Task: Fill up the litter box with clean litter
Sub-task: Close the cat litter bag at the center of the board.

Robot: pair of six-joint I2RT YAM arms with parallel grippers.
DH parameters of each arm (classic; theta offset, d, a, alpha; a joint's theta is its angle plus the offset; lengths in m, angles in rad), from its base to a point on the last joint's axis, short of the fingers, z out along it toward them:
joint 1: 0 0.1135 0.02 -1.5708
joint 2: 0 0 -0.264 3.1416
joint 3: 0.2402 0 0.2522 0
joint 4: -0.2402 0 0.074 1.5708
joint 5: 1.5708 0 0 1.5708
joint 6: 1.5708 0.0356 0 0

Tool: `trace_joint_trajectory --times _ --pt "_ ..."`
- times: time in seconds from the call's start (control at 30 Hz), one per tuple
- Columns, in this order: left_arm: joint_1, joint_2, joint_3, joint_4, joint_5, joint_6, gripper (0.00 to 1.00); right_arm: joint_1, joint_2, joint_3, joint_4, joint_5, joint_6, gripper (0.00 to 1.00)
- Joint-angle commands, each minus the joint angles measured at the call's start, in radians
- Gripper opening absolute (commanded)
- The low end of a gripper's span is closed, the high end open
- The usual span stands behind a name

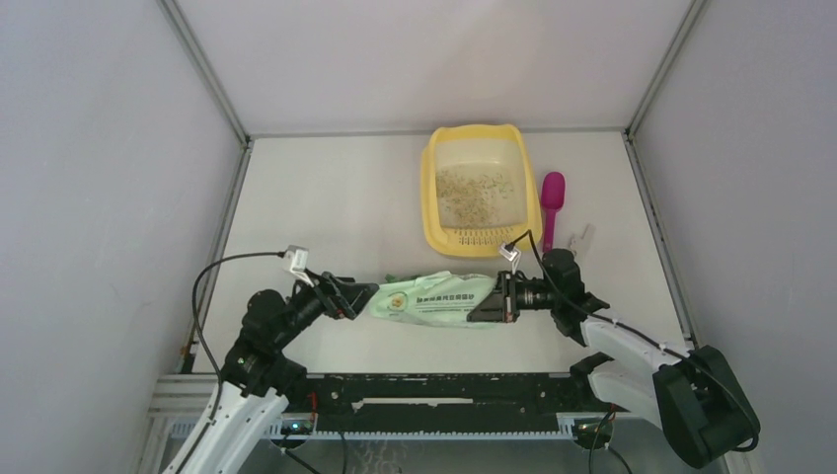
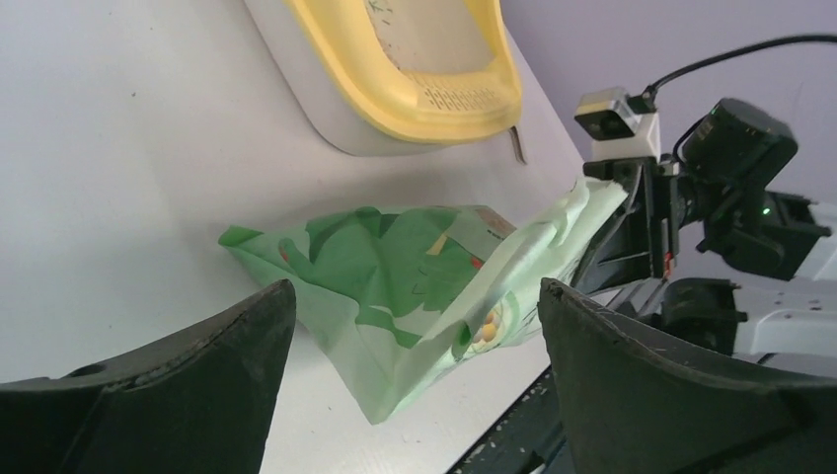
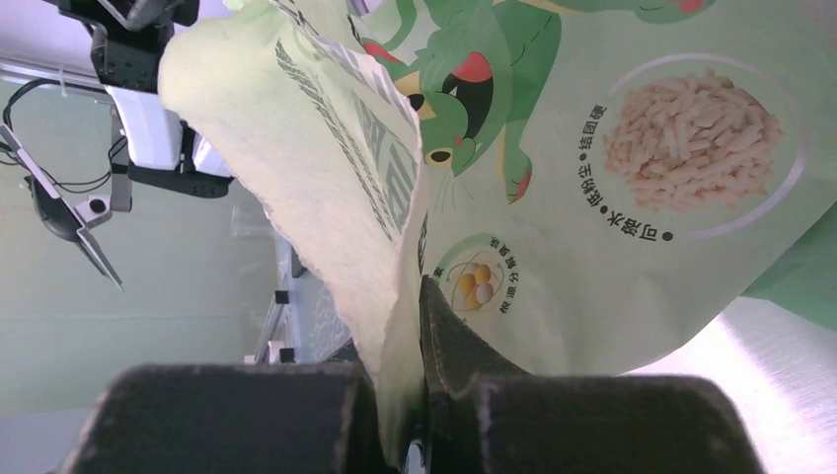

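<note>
The yellow litter box (image 1: 431,202) stands at the far middle of the table, with a thin speckled layer of clean litter (image 1: 472,186) on its floor. A light green printed bag (image 1: 434,299) lies on its side near the arms. My right gripper (image 1: 496,299) is shut on the bag's right edge, and the right wrist view shows the folded edge (image 3: 400,247) pinched between the jaws (image 3: 415,296). My left gripper (image 1: 357,296) is open at the bag's left end. In the left wrist view the bag's corner (image 2: 395,267) hangs between the wide-apart fingers (image 2: 417,291), touching neither.
A magenta scoop (image 1: 551,202) lies just right of the litter box, with a small clear piece (image 1: 582,237) near its handle. Grey walls close in the table on the left, back and right. The litter box's grille ledge (image 2: 459,99) faces the arms.
</note>
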Motion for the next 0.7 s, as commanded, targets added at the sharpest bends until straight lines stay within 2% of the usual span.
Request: trace_joint_trajectory --times 0.0,0.17,0.33,0.5,0.6,0.67 --pt "-0.016 0.015 -0.050 0.189 0.058 0.075 0.95 -0.037 -0.004 0.070 0.000 -0.040 -0.040 0.00" --pt "-0.023 -0.044 -0.115 0.294 0.099 0.047 0.94 -0.073 0.000 0.098 -0.030 -0.076 -0.055 0.00" --pt "-0.071 0.088 -0.149 0.456 0.134 0.049 0.87 -0.083 0.008 0.103 -0.034 -0.099 -0.067 0.00" --pt "-0.121 0.204 -0.137 0.566 0.126 0.075 0.85 -0.086 0.011 0.103 -0.054 -0.107 -0.085 0.00" --pt "-0.131 0.293 -0.119 0.616 0.154 0.093 0.76 -0.091 0.001 0.103 -0.045 -0.114 -0.079 0.00" --pt "-0.134 0.360 -0.119 0.668 0.178 0.080 0.60 -0.095 0.002 0.103 -0.029 -0.122 -0.070 0.00"
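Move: The cat litter bag's free left end is about 7 cm to the left hand's right, 1 cm back and 3 cm below. From the left hand, the litter box lies some 24 cm ahead, 27 cm right and 13 cm below; the scoop 20 cm ahead, 43 cm right. For the right hand, already pinching the bag's other end, the free end is about 16 cm left and 2 cm ahead, roughly level. Left hand swings about 5 cm right to the bag's free end, fingers starting to close; right keeps pinching. ##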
